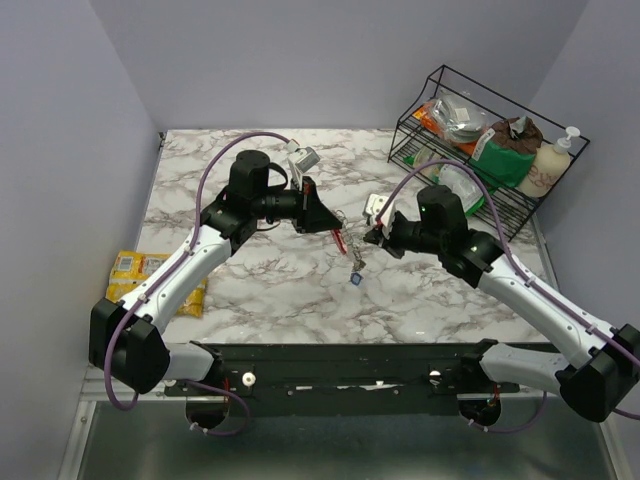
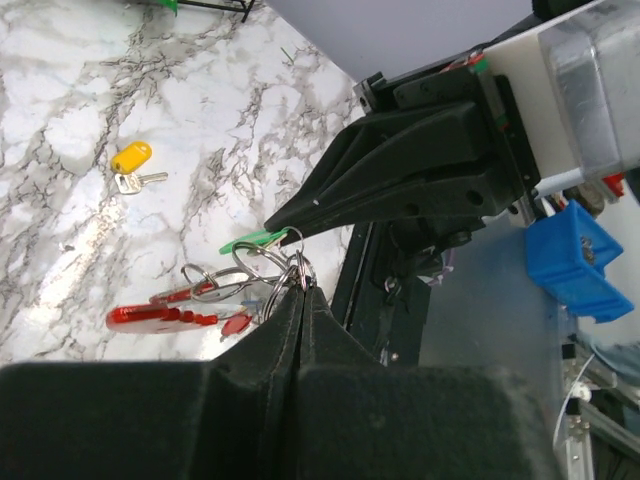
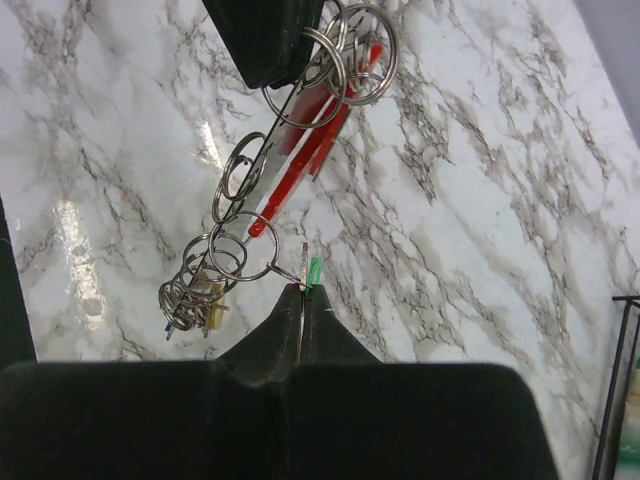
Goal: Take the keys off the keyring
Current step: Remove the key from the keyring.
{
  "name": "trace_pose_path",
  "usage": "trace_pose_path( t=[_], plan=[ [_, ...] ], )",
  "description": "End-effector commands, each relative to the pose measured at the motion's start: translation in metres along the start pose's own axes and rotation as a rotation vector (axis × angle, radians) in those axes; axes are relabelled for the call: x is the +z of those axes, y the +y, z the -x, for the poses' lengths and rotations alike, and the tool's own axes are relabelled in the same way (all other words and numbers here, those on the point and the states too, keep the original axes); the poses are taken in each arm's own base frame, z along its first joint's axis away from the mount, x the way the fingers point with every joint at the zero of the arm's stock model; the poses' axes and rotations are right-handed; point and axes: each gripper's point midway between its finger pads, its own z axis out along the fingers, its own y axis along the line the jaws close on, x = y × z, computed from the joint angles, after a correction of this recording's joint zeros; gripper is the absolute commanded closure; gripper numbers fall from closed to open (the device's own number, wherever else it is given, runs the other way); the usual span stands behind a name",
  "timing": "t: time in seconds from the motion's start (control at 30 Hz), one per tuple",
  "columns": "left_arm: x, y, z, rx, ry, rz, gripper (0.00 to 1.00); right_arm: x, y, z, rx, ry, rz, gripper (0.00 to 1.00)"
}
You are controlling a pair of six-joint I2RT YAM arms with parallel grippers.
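The keyring (image 3: 312, 140), red plastic with a grey metal loop, hangs in the air between both arms with a chain of steel split rings (image 3: 243, 258). My left gripper (image 2: 300, 286) is shut on the rings at the top of the keyring (image 2: 165, 317). My right gripper (image 3: 304, 290) is shut on a green-tagged key (image 3: 315, 270) still joined to a ring. A bunch of other keys (image 3: 196, 303) dangles at the chain's low end (image 1: 357, 270). One yellow-headed key (image 2: 131, 160) lies loose on the marble.
A black wire rack (image 1: 452, 160) with packets and a soap bottle stands at the back right. A yellow snack packet (image 1: 140, 272) lies by the table's left edge. The marble table top (image 1: 270, 290) lies below the hanging keys.
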Motion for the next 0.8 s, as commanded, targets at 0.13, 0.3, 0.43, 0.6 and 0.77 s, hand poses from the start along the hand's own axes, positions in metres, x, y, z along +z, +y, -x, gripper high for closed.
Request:
trace_pose_path(
  t=[0.13, 0.3, 0.43, 0.6, 0.77],
  plan=[
    [-0.006, -0.01, 0.005, 0.041, -0.024, -0.031, 0.83, -0.009, -0.013, -0.005, -0.039, 0.044, -0.085, 0.99],
    [-0.005, -0.009, 0.004, 0.044, -0.024, -0.031, 0.43, -0.016, -0.018, -0.001, -0.056, 0.059, -0.102, 0.99],
    [-0.004, -0.008, 0.003, 0.038, -0.021, -0.033, 0.31, -0.02, -0.015, -0.001, -0.052, 0.071, -0.093, 0.99],
    [-0.003, -0.008, 0.003, 0.042, -0.02, -0.034, 0.3, -0.026, -0.017, 0.0, -0.064, 0.071, -0.117, 0.99],
    [-0.002, -0.01, 0.004, 0.064, -0.012, -0.04, 0.25, -0.031, -0.028, 0.004, -0.064, 0.074, -0.169, 0.99]
  ],
)
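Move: The left fingers still pinch the upper rings of the keyring; the bunch sags from them, its middle some 3 cm to their right, 1 cm back and about 5 cm lower. From the right hand, that middle lies about 3 cm left, 1 cm back and 1 cm lower, with the green key right in its shut fingertips. The loose yellow key on the table is roughly 12 cm ahead of the right hand, 5 cm to its right and 17 cm down. Rightward by about 2.5 cm, dipping about 1 cm on the way before rising a little, the right hand draws away from the left fingers, keeping its pinch on the green key and tipping its fingers slightly down. The left hand stays in place and opens to about three quarters, letting go of the keyring. ##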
